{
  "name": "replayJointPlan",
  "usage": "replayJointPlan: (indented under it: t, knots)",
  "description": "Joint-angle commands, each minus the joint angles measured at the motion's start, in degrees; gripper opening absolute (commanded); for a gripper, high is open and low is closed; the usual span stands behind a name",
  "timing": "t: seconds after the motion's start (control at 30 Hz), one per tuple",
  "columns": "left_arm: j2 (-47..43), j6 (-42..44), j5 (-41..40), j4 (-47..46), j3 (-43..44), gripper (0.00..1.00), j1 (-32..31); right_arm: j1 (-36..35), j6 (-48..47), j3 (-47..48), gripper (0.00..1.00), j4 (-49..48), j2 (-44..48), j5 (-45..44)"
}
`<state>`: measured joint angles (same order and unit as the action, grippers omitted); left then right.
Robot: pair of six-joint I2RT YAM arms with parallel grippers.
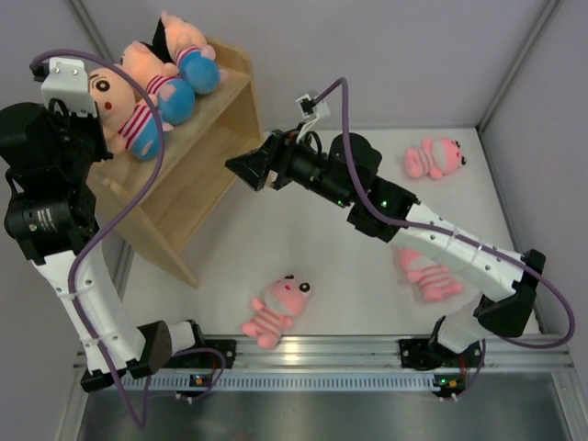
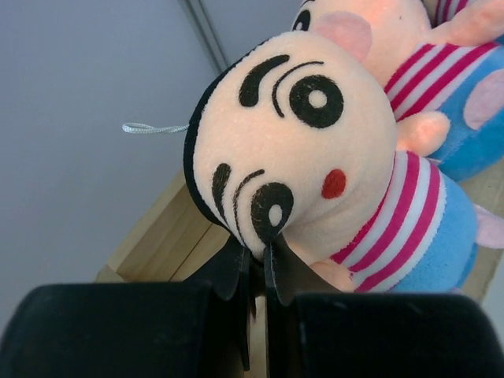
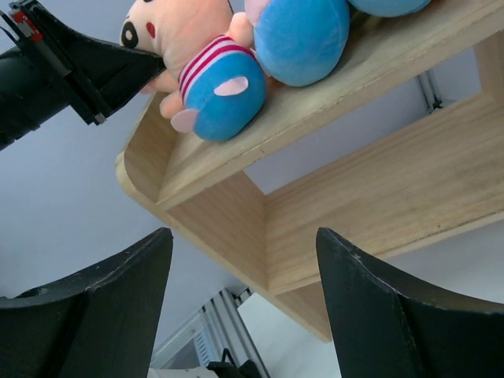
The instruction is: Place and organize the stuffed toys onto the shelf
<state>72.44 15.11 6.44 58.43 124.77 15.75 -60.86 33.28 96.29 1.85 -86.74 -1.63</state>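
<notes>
Three boy stuffed toys lie in a row on top of the wooden shelf [image 1: 197, 175]: one nearest the left arm [image 1: 124, 115], a middle one [image 1: 156, 78] and a far one [image 1: 188, 50]. My left gripper [image 2: 257, 248] is shut, its tips pressed against the nearest boy's face [image 2: 315, 157] by one eye. Three pink animal toys lie on the table: one at the back right [image 1: 434, 158], one at the front [image 1: 278, 310], and one [image 1: 430, 276] partly under the right arm. My right gripper [image 1: 231, 167] [image 3: 244, 236] is open and empty, facing the shelf's open side [image 3: 370, 181].
The shelf stands tilted at the table's left, close to the left arm and the side wall. White walls close in the table at the back and right. A metal rail runs along the near edge by the arm bases.
</notes>
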Motion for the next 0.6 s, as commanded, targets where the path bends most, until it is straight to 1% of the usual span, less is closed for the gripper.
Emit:
replayJointPlan:
  t: [0.0, 0.17, 0.27, 0.3, 0.37, 0.4, 0.43, 0.47, 0.5, 0.57]
  knots:
    - [0.5, 3.1, -5.8, -2.3, 0.4, 0.00, 0.3, 1.0, 0.5, -0.3, 0.73, -3.4, 1.7, 3.0]
    - [0.8, 4.3, -8.8, -1.4, 0.2, 0.00, 0.3, 2.6, 1.3, -0.8, 0.73, -3.9, 1.3, 4.4]
    - [1.2, 6.9, -10.2, 0.2, 0.0, 0.01, 0.3, 3.7, 0.0, 0.2, 0.73, -4.4, -0.1, 4.4]
    - [1.6, 8.2, -10.2, 0.9, -0.1, 0.07, 0.2, 4.0, -2.6, 1.8, 0.73, -4.7, -0.7, 4.4]
    - [1.7, 8.8, -10.4, 1.2, -0.8, 0.22, 0.3, 5.7, -6.6, 4.2, 0.73, -4.9, -3.4, 4.1]
    - [1.6, 9.0, -10.0, 1.2, -1.1, 0.40, 0.3, 6.3, -11.3, 7.2, 0.73, -5.4, -4.4, 3.8]
    - [1.7, 9.1, -9.3, 1.1, -1.3, 0.47, 0.2, 7.3, -13.7, 8.7, 0.72, -5.6, -5.5, 2.4]
    - [1.6, 8.6, -8.4, 1.1, -1.0, 0.54, 0.2, 7.7, -15.9, 10.1, 0.72, -6.1, -7.8, 2.0]
    - [1.6, 8.4, -8.0, 1.1, -0.5, 0.59, 0.2, 8.1, -20.1, 12.5, 0.73, -8.3, -8.9, -0.5]
    - [1.6, 8.3, -7.8, 1.1, 0.0, 0.63, 0.2, 8.4, -23.4, 14.5, 0.73, -11.5, -12.6, -0.7]
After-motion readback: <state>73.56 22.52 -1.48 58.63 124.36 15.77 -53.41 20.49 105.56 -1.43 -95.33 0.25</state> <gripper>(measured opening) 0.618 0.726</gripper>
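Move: The left hand already pinches the near doll by the face; its spot at the shelf top's left end lies about 3 cm ahead, 4 cm right and 2 cm below. The middle doll sits some 13 cm to this hand's right and 8 cm ahead. From the empty right hand, the far doll is about 23 cm ahead and 10 cm left, the middle doll 18 cm ahead and 17 cm left, both some 5 cm higher. Still pinching the near doll's face, the left hand draws the doll about 3 cm left towards the shelf's left end, rolling and turning slightly counter-clockwise, then its fingers open past halfway and give up the pinch, with the tips still close at the head. The open, empty right hand first creeps, then swings some 8 cm forward beside the shelf towards the far and middle dolls, rising slightly at the end as its fingers tip up about 15 degrees and turn a little clockwise. ##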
